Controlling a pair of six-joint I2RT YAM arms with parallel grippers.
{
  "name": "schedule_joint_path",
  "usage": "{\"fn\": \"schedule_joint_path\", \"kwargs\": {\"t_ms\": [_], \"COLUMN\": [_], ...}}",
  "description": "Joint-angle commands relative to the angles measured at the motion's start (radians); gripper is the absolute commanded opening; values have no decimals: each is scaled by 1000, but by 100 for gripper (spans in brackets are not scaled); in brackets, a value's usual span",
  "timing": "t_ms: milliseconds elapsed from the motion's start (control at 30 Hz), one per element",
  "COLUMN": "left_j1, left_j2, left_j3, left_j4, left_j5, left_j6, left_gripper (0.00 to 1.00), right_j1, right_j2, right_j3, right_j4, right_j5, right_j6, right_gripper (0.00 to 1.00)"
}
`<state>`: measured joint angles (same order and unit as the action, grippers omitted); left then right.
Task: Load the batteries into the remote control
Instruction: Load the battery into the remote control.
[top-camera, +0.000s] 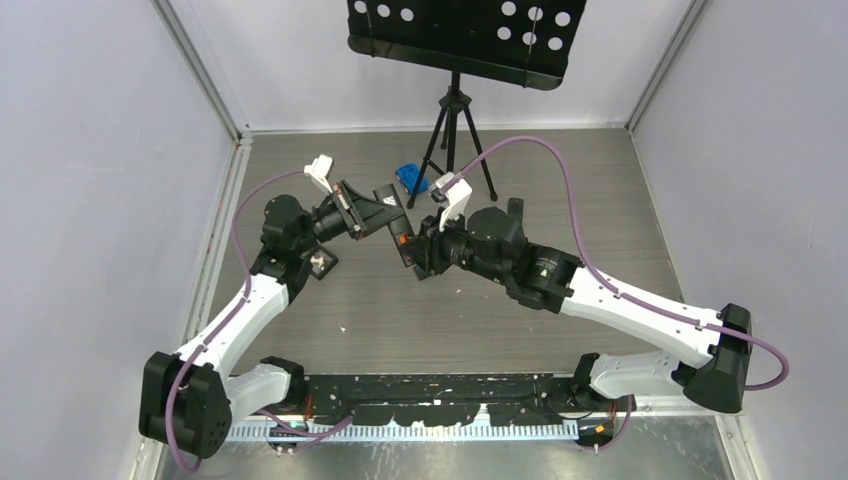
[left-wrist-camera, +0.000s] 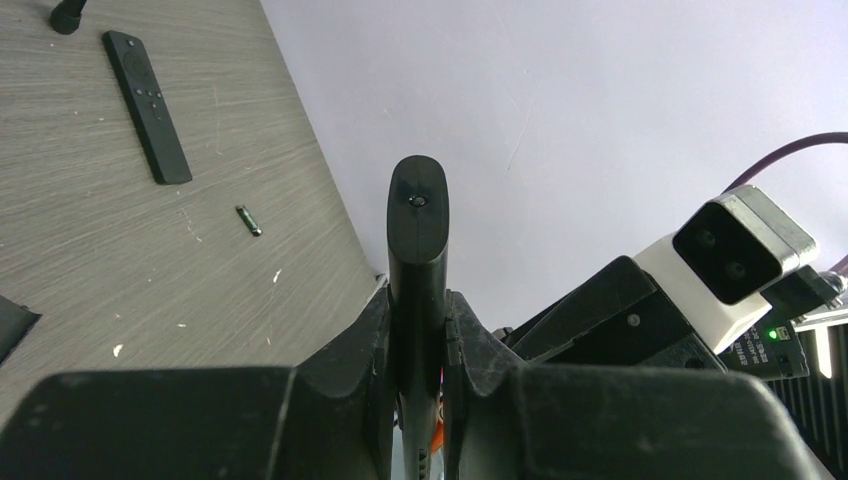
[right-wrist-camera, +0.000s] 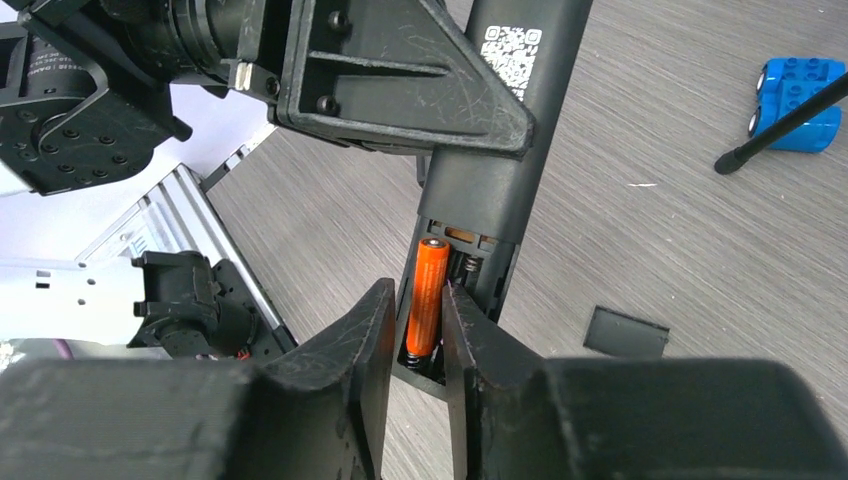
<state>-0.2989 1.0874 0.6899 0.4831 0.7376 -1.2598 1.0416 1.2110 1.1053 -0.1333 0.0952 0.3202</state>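
Note:
My left gripper is shut on the remote control, a slim black bar held in the air, and also shows in the top view. In the right wrist view the remote shows its back with the battery bay open. An orange battery lies in the bay's left slot; the slot beside it shows a bare spring. My right gripper is at the bay's lower end with its jaws a narrow gap apart on either side of the orange battery. A dark battery lies on the table. The purple battery is out of view.
A second black remote with pale buttons lies on the table. The black battery cover lies flat on the table. A blue toy and a tripod with a music stand are at the back.

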Motion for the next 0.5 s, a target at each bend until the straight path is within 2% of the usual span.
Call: {"fn": "schedule_joint_path", "kwargs": {"t_ms": [0,167,400,467], "left_j1": [4,3,4,4], "left_j2": [-12,-17,-18,-19], "left_j3": [39,36,34,34], "left_j4": [84,79,70,71], "left_j5": [25,25,9,-2], "left_j6": [-36,-29,-10,-2], "left_gripper": [0,0,0,0], "right_j1": [6,6,6,6], "right_j2": [5,4,-47,-76], "right_j3": [47,58,58,34], "right_j4": [-26,-13,9,44], "right_j5": [33,43,62,56], "right_j6": [2,15,75,110], "right_gripper": [32,37,55,56]}}
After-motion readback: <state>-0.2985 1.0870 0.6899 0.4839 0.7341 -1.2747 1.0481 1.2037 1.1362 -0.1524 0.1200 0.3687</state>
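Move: The orange battery lies in the left bay of the held remote's open compartment, about 1 cm ahead, 1 cm to the left and 1 cm below the right hand point, between the right fingertips. The left gripper's fingertips, clamped on the remote, are some 5 cm ahead and 3 cm to the left. The black battery cover lies on the table, roughly 3 cm ahead, 4 cm to the right and 25 cm below. From the left hand, the battery is about 5 cm back, 2 cm right and 1 cm below. Spread the right gripper's already parted fingers to about half open, clear of both sides of the orange battery, and lift the hand straight up off the compartment by about 1.5 cm, slowly at first and then faster. Keep the left gripper still, clamped on the remote. ##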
